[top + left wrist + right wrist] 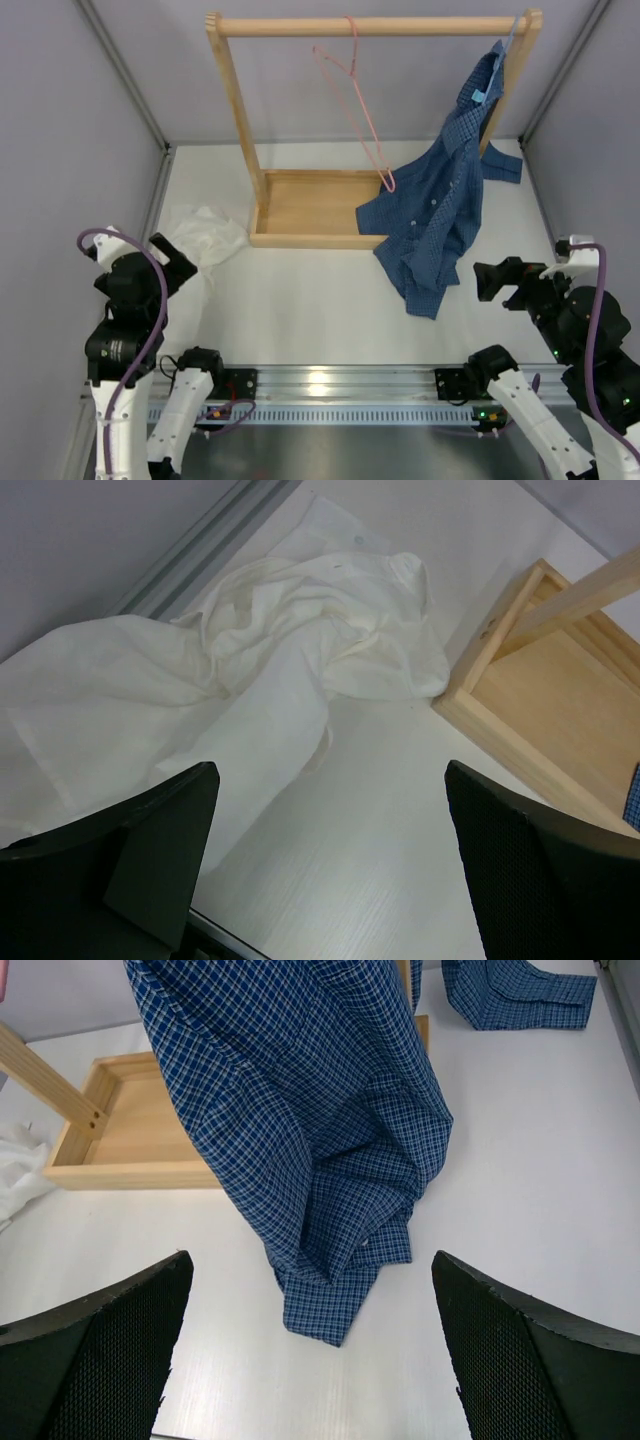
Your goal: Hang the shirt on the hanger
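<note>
The white shirt (205,238) lies crumpled on the table at the left, beside the wooden rack's base. In the left wrist view it (260,660) spreads ahead and left of my fingers. The pink wire hanger (355,90) hangs by its hook from the rack's top rail, bare. My left gripper (168,262) is open and empty, just near of the shirt and above the table (330,870). My right gripper (495,280) is open and empty at the right, near the blue checked shirt's hem (310,1350).
A dark blue checked shirt (440,210) hangs from the rail's right end on a blue hanger and drapes onto the table (300,1110). The wooden rack (235,100) has a tray base (310,205). Grey walls close in left and right.
</note>
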Robot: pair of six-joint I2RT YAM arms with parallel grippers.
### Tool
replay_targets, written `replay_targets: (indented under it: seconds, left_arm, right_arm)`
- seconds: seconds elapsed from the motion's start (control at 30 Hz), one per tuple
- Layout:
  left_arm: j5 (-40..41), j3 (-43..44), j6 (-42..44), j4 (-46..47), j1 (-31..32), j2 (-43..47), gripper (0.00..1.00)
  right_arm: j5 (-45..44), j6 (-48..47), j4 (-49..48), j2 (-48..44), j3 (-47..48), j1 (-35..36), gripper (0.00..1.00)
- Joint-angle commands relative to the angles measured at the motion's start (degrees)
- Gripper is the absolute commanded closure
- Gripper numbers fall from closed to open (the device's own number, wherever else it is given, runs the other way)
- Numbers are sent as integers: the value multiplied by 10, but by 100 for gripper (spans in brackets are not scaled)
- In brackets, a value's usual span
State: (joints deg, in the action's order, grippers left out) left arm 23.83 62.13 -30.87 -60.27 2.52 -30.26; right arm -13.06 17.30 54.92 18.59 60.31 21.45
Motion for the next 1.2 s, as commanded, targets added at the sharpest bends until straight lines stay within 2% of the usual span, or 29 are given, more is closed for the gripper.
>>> replay_targets:
  seconds: [0.0, 0.07, 0.17, 0.27, 0.4, 0.5, 0.6, 0.67, 0.73, 0.8, 0.87, 0.9, 0.97, 1.07, 1.13, 1.17]
  left_arm:
    - [49, -8, -38, 1, 0, -23, 2]
    - [81, -13, -69, 0, 0, -35, 2]
    - [86, -28, -105, 16, 0, -51, 2]
    - [97, -60, -142, 47, 0, -70, 2]
    - [116, -112, -217, 83, 0, -116, 2]
    - [163, -163, -283, 129, -1, -186, 2]
    - [172, -202, -316, 182, -1, -272, 2]
    - [169, -226, -324, 211, -1, -317, 2]
    - [171, -235, -321, 265, -2, -402, 3]
    - [169, -235, -311, 281, -2, -434, 6]
    - [145, -235, -286, 305, -2, -451, 26]
    - [134, -237, -265, 323, -2, -452, 43]
    - [84, -233, -249, 326, -2, -436, 100]
    - [-6, -218, -195, 342, 25, -358, 100]
    - [5, -203, -170, 350, 139, -284, 100]
    - [63, -199, -168, 348, 193, -264, 100]
  right_arm:
    - [-7, 8, -17, -10, -8, -6, 1]
    - [-1, 5, -21, -14, -10, -6, 0]
    - [31, 2, -31, -21, -17, -6, 0]
    - [86, -2, -47, -25, -31, -7, 1]
    - [108, 2, -65, -24, -44, -7, 0]
    - [118, 10, -73, -27, -56, -7, 1]
    - [151, 18, -82, -35, -70, -6, 1]
    - [168, 21, -89, -42, -78, -6, 1]
    - [175, 21, -89, -46, -89, -6, 0]
    - [179, 17, -89, -49, -93, -6, 1]
    - [179, 11, -88, -51, -97, -6, 1]
    - [179, 9, -88, -52, -100, -6, 1]
    - [177, 11, -89, -51, -101, -7, 1]
    - [182, 16, -93, -48, -100, -6, 1]
    - [186, 19, -105, -46, -103, -7, 1]
    - [187, 21, -109, -44, -104, -6, 1]
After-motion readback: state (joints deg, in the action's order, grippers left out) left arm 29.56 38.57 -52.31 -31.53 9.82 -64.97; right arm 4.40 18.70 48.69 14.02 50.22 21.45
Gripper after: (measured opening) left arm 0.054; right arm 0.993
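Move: The white shirt lies heaped about 8 cm ahead of the left hand, some 3 cm to its left and 26 cm below. The foot of the rack's left post stands roughly 17 cm ahead and 8 cm right of this hand; the rack's base tray is centred about 16 cm ahead and 18 cm right, both some 25 cm down. From the right hand the white shirt is about 10 cm ahead, 37 cm left, 29 cm below. Left hand drops forward some 24 cm, pinches the white shirt, draws it up-right; right hand, open, drifts left. ##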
